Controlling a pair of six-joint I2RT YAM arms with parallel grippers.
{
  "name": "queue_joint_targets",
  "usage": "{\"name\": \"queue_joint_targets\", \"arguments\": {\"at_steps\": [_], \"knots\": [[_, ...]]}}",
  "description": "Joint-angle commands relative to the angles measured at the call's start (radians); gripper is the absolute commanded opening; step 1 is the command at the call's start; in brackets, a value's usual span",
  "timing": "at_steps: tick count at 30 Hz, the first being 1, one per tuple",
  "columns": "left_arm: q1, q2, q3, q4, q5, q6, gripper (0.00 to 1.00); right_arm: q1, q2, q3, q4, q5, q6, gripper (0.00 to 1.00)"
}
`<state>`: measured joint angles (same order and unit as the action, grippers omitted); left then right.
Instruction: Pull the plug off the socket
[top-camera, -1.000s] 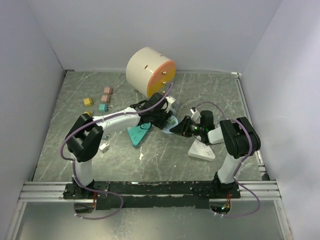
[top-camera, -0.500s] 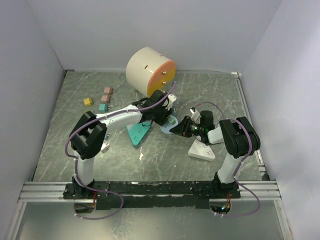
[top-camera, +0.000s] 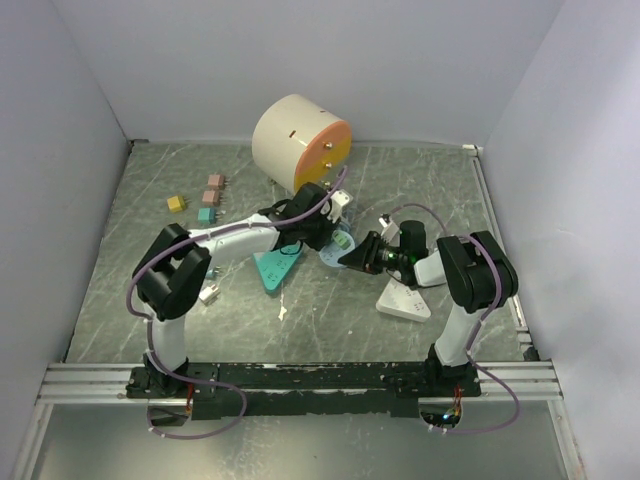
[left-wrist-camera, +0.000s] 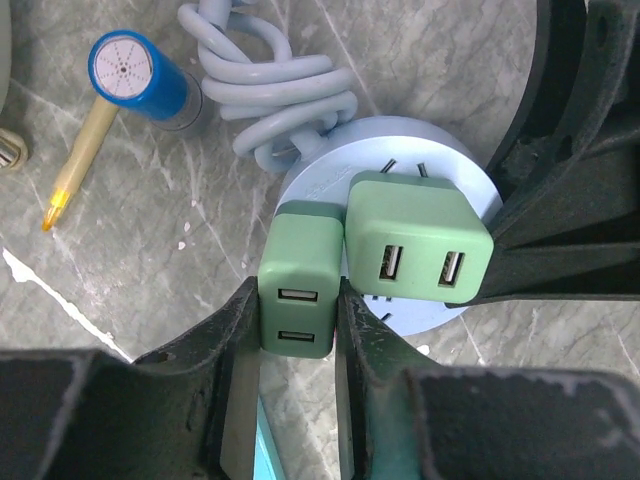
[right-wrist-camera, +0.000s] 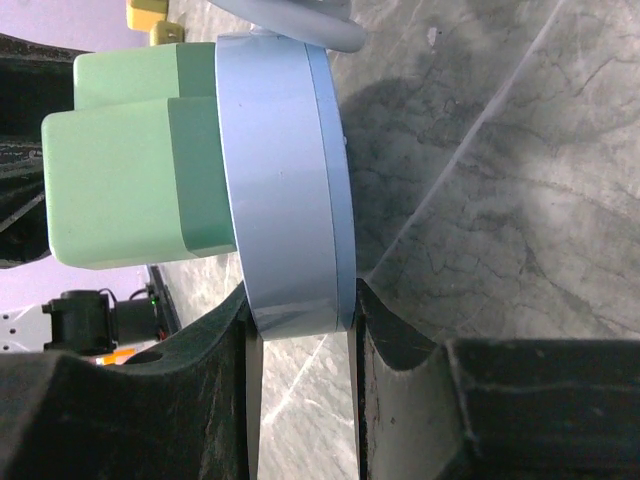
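Note:
A pale blue round socket (left-wrist-camera: 350, 150) carries two green plugs. The smaller, darker plug (left-wrist-camera: 303, 250) sits between the fingers of my left gripper (left-wrist-camera: 297, 310), which is shut on its two sides. The larger light green plug (left-wrist-camera: 415, 240) stands beside it, untouched. In the right wrist view the socket (right-wrist-camera: 280, 170) is seen edge-on, with my right gripper (right-wrist-camera: 300, 305) shut on its rim. From above, the left gripper (top-camera: 322, 232) and right gripper (top-camera: 352, 255) meet at the socket (top-camera: 336, 249) in mid-table.
The socket's coiled grey-blue cable (left-wrist-camera: 270, 90) lies behind it, next to a short blue cylinder and a yellow-tipped stick (left-wrist-camera: 135, 75). A cream and orange cylinder (top-camera: 300, 140) stands at the back. Small coloured blocks (top-camera: 210, 195) lie far left, a teal wedge (top-camera: 275, 268) near centre, a white wedge (top-camera: 405, 300) right.
My left gripper has shifted a little left, away from the socket, closed on the darker green plug. The right gripper and the socket have stayed put.

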<state>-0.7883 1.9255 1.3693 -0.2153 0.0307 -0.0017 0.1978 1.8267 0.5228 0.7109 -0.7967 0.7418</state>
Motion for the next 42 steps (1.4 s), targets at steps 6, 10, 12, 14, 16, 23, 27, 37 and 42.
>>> {"name": "queue_joint_targets", "arguments": {"at_steps": [6, 10, 12, 14, 16, 23, 27, 37, 42], "knots": [[-0.045, -0.120, -0.066, 0.059, -0.097, -0.063, 0.07, 0.005, 0.117, -0.019, -0.151, 0.103, -0.059, 0.00], [-0.046, -0.188, -0.115, 0.092, -0.069, -0.102, 0.07, 0.005, 0.104, -0.019, -0.178, 0.155, -0.065, 0.00], [-0.046, -0.231, -0.157, 0.123, -0.092, -0.108, 0.07, 0.005, 0.102, -0.020, -0.194, 0.183, -0.064, 0.00], [-0.049, -0.271, -0.198, 0.151, -0.107, -0.098, 0.07, 0.005, 0.105, -0.016, -0.228, 0.224, -0.063, 0.00], [-0.064, -0.312, -0.224, 0.165, -0.114, -0.078, 0.07, 0.003, 0.111, -0.014, -0.248, 0.254, -0.055, 0.00], [-0.123, -0.382, -0.288, 0.222, -0.185, -0.034, 0.07, 0.001, 0.123, -0.026, -0.208, 0.256, 0.027, 0.00], [-0.157, -0.359, -0.294, 0.221, -0.244, -0.019, 0.07, 0.002, 0.071, -0.036, -0.227, 0.279, 0.059, 0.00], [-0.074, -0.394, -0.284, 0.161, -0.132, -0.143, 0.07, 0.003, 0.056, -0.048, -0.170, 0.244, 0.021, 0.00], [0.107, -0.518, -0.340, 0.156, 0.097, -0.230, 0.07, 0.003, 0.066, -0.046, -0.157, 0.216, 0.012, 0.00]]}}
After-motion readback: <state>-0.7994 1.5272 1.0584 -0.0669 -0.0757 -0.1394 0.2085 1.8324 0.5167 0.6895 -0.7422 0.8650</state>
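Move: Just to the right of the left hand, which already pinches one green plug, lies the white socket: its middle is about 3 cm right, level fore and aft and some 4 cm below. The second green plug sits on it, 4 cm right of the hand and 2 cm lower. The blue bottle is 8 cm ahead and 1 cm right, the teal board 10 cm left and 6 cm back, both 6 cm below. For the right hand, already gripping the rim, the socket's middle is 3 cm ahead and 3 cm left, at its height. Pulling firmly on the pinched plug, the left hand draws back about 5 cm and 3 cm left, rising a little; the right hand keeps its grip on the socket rim and is dragged some 2.5 cm back and left. Then the left hand jerks up about 4 cm, tilting its fingers outward, while the right returns to its place; last, the left swings left, forward and higher, still holding the plug. ##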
